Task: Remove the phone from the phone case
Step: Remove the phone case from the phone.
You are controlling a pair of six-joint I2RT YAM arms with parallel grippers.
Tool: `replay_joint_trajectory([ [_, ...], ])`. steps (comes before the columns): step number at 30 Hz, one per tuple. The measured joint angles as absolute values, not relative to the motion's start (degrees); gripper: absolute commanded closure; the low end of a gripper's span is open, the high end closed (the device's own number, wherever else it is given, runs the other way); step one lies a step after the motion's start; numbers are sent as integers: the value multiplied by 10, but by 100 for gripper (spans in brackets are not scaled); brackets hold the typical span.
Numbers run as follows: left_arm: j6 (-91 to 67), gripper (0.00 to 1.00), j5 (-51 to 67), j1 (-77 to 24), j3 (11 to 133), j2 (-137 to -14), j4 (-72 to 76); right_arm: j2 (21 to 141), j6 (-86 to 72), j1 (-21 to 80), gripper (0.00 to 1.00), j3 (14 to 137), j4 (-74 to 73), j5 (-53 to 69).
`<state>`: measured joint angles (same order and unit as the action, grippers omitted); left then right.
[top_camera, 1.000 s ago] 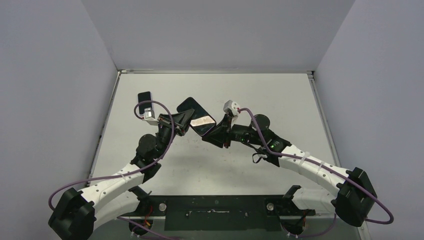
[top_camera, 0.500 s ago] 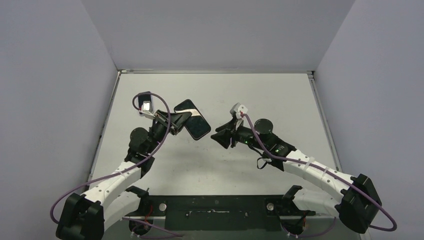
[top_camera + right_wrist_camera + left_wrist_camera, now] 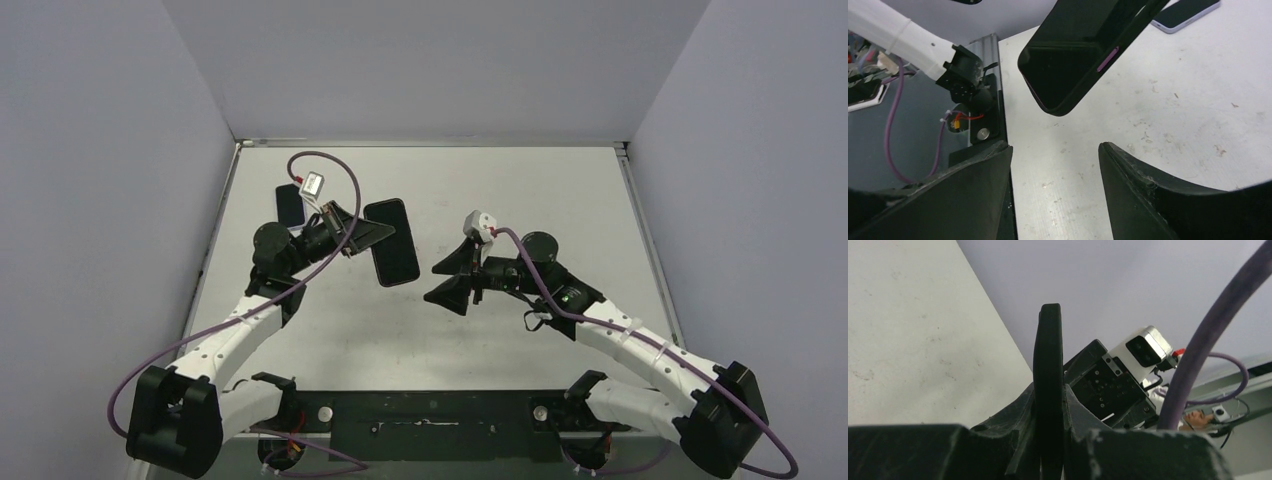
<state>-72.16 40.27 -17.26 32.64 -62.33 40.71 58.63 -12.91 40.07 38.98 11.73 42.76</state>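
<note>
A black phone case [image 3: 393,245] with a purple side button hangs in the air over the table's left half. My left gripper [image 3: 366,236] is shut on its left edge. In the left wrist view the phone case [image 3: 1048,350] stands edge-on, clamped between my left gripper's [image 3: 1049,397] jaws. Its dark glossy face [image 3: 1073,55] turns toward the right wrist camera; whether the phone sits inside I cannot tell. My right gripper [image 3: 447,280] stands open and empty, a short way to the right of the case. Between my right gripper's [image 3: 1055,150] jaws only bare table shows.
A second phone [image 3: 288,205] with a pale lavender edge lies flat on the table at the far left, behind my left wrist; it also shows as the lavender phone [image 3: 1188,12] in the right wrist view. The grey table [image 3: 560,190] has walls on three sides.
My right gripper has let go of the case, opened wide and drawn back to the right. My left arm has kept the case in about the same place, turning it more upright.
</note>
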Motion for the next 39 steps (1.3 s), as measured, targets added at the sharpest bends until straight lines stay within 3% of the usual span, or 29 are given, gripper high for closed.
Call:
replay_joint_trajectory([
  [9,-661,100,500,-172,377,-636,405,645,-131,401,40,439,114,512],
  [21,-639,100,535,-172,382,-637,405,712,-150,406,53,479,129,565],
  [33,-627,100,561,-172,396,-653,413,752,-153,406,98,505,126,620],
  [39,-638,100,569,-173,396,-659,435,754,-104,406,100,520,96,630],
])
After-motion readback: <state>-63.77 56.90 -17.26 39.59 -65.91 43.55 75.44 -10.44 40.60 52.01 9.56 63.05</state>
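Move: The left hand already grips the cased phone, whose middle lies roughly 2 cm back and 1 cm right of its pads. From the open right hand, that middle is about 8 cm ahead, 7 cm left and slightly higher; the case's near right corner is only some 3 cm left and 1 cm ahead, about level. The left fingertips are roughly 10 cm ahead and 8 cm left of the right hand. Right hand reaches about 4 cm left, pinching the case's near right corner; left draws the phone back, tilting up. ##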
